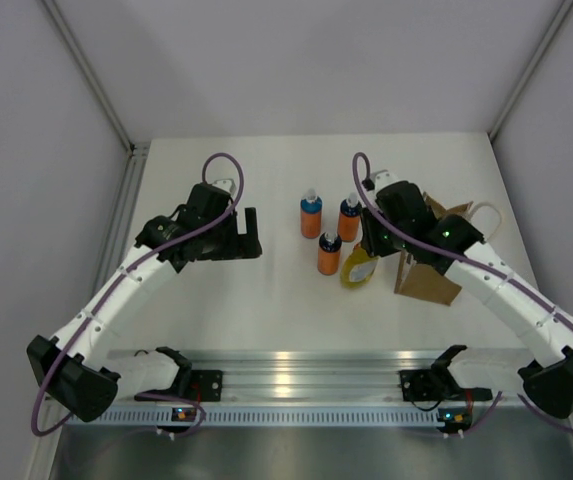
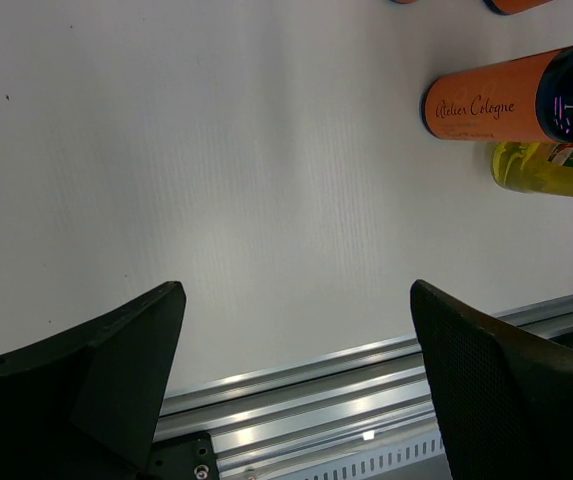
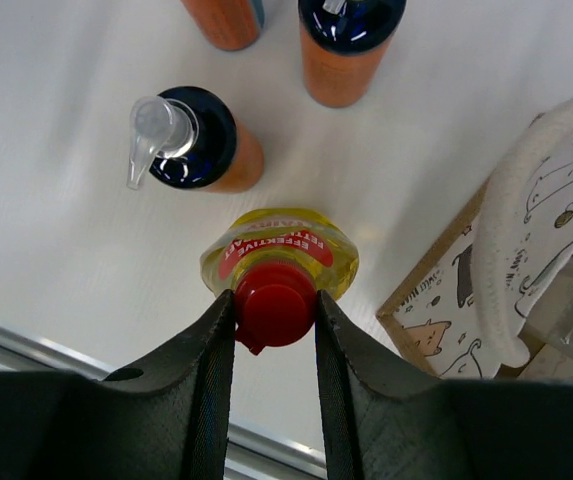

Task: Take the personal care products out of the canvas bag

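Note:
Three orange bottles stand on the table in the top view: one at the left (image 1: 311,215), one at the back (image 1: 349,217), one in front (image 1: 329,253). My right gripper (image 3: 274,310) is shut on the red cap of the rounded yellow bottle (image 3: 278,250), held upright just left of the canvas bag (image 1: 428,275). I cannot tell whether its base touches the table. The bag's patterned outer side (image 3: 556,200) and cream handle (image 3: 496,270) show at right. A clear shape (image 3: 566,315) lies inside it. My left gripper (image 2: 296,295) is open and empty, well left of the bottles.
An aluminium rail (image 1: 286,365) runs along the table's near edge. In the left wrist view one orange bottle (image 2: 496,100) and the yellow bottle (image 2: 551,170) show at the far right. White walls close the table at the back and sides.

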`<state>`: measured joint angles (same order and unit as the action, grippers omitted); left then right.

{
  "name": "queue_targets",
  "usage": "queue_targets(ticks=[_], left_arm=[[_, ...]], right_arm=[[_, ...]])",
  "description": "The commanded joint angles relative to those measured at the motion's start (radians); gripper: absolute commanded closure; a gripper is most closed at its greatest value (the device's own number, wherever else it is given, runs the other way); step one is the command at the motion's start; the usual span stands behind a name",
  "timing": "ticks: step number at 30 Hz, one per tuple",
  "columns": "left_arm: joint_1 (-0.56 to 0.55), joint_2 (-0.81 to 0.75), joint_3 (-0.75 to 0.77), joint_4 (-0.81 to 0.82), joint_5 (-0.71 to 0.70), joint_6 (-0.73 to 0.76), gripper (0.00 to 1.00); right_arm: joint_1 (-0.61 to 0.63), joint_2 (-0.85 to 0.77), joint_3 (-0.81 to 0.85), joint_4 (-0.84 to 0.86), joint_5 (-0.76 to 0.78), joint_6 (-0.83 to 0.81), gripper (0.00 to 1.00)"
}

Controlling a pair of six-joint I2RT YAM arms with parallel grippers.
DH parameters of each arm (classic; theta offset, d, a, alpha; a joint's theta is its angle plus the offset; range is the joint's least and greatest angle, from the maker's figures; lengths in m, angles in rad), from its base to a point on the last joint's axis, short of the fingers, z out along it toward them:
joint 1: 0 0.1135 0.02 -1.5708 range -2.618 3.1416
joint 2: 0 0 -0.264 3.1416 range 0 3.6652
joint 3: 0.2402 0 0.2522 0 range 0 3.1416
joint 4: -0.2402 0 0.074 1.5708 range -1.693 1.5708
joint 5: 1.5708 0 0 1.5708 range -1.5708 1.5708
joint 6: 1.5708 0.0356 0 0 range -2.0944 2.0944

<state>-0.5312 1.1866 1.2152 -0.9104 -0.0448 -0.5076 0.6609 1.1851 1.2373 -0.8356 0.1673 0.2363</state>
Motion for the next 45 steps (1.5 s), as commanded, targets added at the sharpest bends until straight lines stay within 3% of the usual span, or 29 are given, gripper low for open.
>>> queue_targets(ticks=[1, 7, 10, 11, 14, 20, 25, 31, 33, 37, 38, 39, 40, 45], left_arm=[[-0.003, -0.021, -0.005, 0.041, -0.007, -0.008, 0.02], [-0.003, -0.018, -0.014, 0.041, -0.01, -0.011, 0.02], [-0.003, -0.018, -0.022, 0.039, -0.007, -0.014, 0.02], [-0.003, -0.018, -0.022, 0.041, -0.009, -0.014, 0.02], [-0.001, -0.012, -0.025, 0.041, -0.01, -0.012, 0.02], [-0.003, -0.012, -0.022, 0.039, -0.003, -0.012, 0.02], [-0.003, -0.013, -0.014, 0.041, 0.009, -0.009, 0.02], [-0.003, -0.022, -0.013, 0.039, 0.016, 0.014, 0.01], [-0.003, -0.022, -0.011, 0.038, 0.011, 0.021, 0.01], [-0.003, -0.01, -0.008, 0.038, 0.014, 0.035, 0.02], [-0.001, -0.008, -0.006, 0.039, 0.016, 0.035, 0.02], [-0.003, -0.005, -0.003, 0.038, 0.022, 0.035, 0.01], [-0.003, -0.004, 0.0, 0.039, 0.023, 0.032, 0.01], [-0.003, -0.016, -0.002, 0.038, 0.022, 0.029, 0.02]], right_arm=[[0.029, -0.058, -0.033, 0.262, 0.015, 0.009, 1.0], [0.063, -0.042, -0.081, 0.26, 0.008, -0.015, 0.98], [0.078, -0.05, -0.098, 0.26, 0.014, -0.014, 0.79], [0.085, -0.051, -0.101, 0.26, 0.017, -0.012, 0.6], [0.086, -0.058, -0.095, 0.251, 0.026, -0.009, 0.4], [0.085, -0.062, -0.017, 0.163, 0.106, -0.029, 0.38], [0.02, -0.088, 0.033, 0.073, 0.192, -0.077, 0.31], [-0.277, -0.119, 0.105, -0.071, 0.127, -0.069, 0.31], [-0.374, -0.11, 0.148, -0.12, 0.17, 0.012, 0.31], [-0.405, -0.114, 0.162, -0.187, 0.256, 0.233, 0.25], [-0.405, -0.119, 0.145, -0.192, 0.27, 0.327, 0.2], [-0.405, -0.13, 0.133, -0.191, 0.284, 0.375, 0.07], [-0.406, -0.134, 0.122, -0.191, 0.293, 0.426, 0.01], [-0.405, -0.154, 0.064, -0.218, 0.307, 0.684, 0.0]])
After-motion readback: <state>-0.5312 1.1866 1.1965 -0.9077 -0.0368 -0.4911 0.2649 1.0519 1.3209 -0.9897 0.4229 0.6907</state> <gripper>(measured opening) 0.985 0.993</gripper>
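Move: I hold the yellow bottle by its red cap, its base just clear of the table; its set-down spot is about 2 cm to my right hand's left and some 20 cm below it. The nearest orange bottle stands roughly 8 cm left and 4 cm farther out, another about 3 cm left and 12 cm out; the canvas bag is some 18 cm right and 4 cm out. From my left hand the spot lies about 25 cm right, level with it. With my right hand I lower the yellow bottle about 3 cm onto the table, easing it a little left towards the nearest orange bottle, and open to let go of the red cap. Then I rise some 9 cm and sweep about 17 cm right to the canvas bag, turning some 50 degrees clockwise, mostly late on, and spreading my fingers wide. ##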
